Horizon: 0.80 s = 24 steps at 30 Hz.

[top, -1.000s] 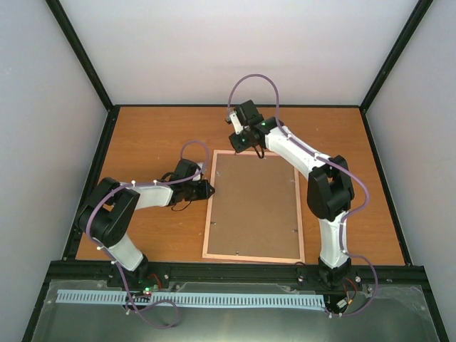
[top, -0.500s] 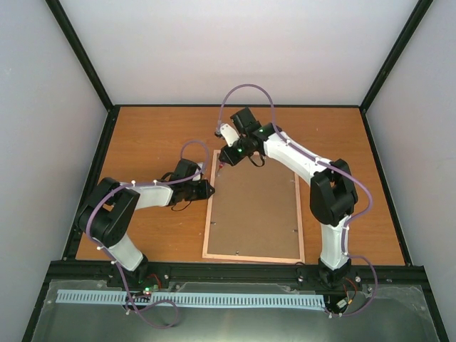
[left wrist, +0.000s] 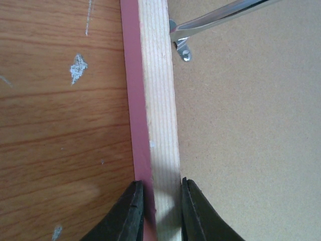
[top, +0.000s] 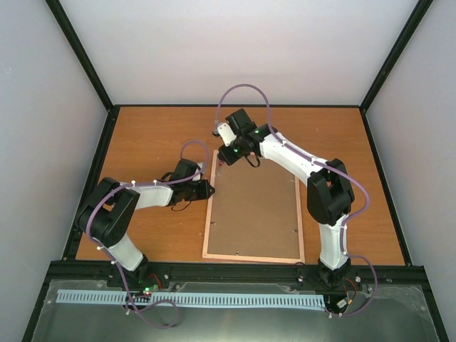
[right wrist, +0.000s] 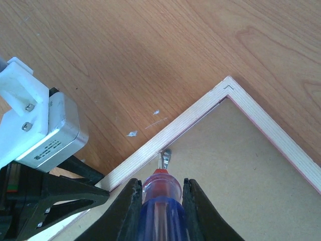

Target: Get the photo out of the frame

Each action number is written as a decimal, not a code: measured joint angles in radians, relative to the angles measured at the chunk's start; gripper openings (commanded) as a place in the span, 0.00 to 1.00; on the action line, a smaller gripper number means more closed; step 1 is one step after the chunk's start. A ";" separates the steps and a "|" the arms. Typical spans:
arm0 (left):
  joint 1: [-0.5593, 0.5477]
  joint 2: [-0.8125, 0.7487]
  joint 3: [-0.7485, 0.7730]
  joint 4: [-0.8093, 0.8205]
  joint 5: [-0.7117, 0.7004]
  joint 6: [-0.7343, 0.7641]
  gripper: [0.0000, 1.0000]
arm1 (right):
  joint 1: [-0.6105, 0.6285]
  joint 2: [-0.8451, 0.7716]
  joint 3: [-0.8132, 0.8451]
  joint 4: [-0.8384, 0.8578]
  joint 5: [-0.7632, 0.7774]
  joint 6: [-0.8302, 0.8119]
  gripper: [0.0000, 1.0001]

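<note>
The pink frame point(top: 207, 221) lies face down on the table, brown board back point(top: 256, 214) up. My left gripper point(top: 209, 189) is shut on its left rail; in the left wrist view the fingers point(left wrist: 131, 211) pinch the pale wood and pink edge point(left wrist: 159, 125). My right gripper point(top: 226, 158) is shut on a screwdriver point(right wrist: 161, 193) with a clear blue and red handle. The screwdriver's tip touches a small metal tab point(right wrist: 165, 156) at the inner side of the left rail, near the far left corner point(right wrist: 226, 86). The photo is hidden under the board.
The left arm's wrist camera block point(right wrist: 35, 130) sits close beside the screwdriver, just left of it. More small tabs point(top: 294, 230) dot the board's edges. Black rails point(top: 92, 185) bound the wooden table point(top: 149, 135).
My right gripper has swung left with the screwdriver, from just beyond the left part of the frame's far edge to the far left corner. The left arm has not moved.
</note>
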<state>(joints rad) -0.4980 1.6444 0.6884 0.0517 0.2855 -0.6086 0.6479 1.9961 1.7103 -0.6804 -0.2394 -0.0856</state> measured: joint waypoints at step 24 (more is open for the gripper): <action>0.000 -0.074 0.063 -0.171 -0.005 0.057 0.46 | -0.027 -0.202 -0.084 -0.056 0.015 -0.077 0.03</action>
<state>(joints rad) -0.4984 1.5703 0.7509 -0.1188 0.2802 -0.5514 0.6209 1.7939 1.6268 -0.7368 -0.2245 -0.1631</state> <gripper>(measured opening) 0.438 0.181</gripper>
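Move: Left gripper: its fingers straddle the frame's left rail; the metal tab at that rail's inner edge lies about 8 cm ahead and 2 cm to the right, and a second tab about 12 cm back and 1 cm right. Right gripper: that first tab, already at the screwdriver's tip, is some 12 cm below, about 4 cm left and 2 cm ahead; the frame's far left corner is roughly 8 cm beyond that tab. Keep the screwdriver gripped in the right hand and sweep its tip off the left rail, about 3 cm to the right and a touch forward while rising slowly, to pry the metal tab away from the wood; then lift clear, drawing back, to end some 5 cm higher. Late on, open the left fingers to let go of the rail and raise them about 2 cm. ##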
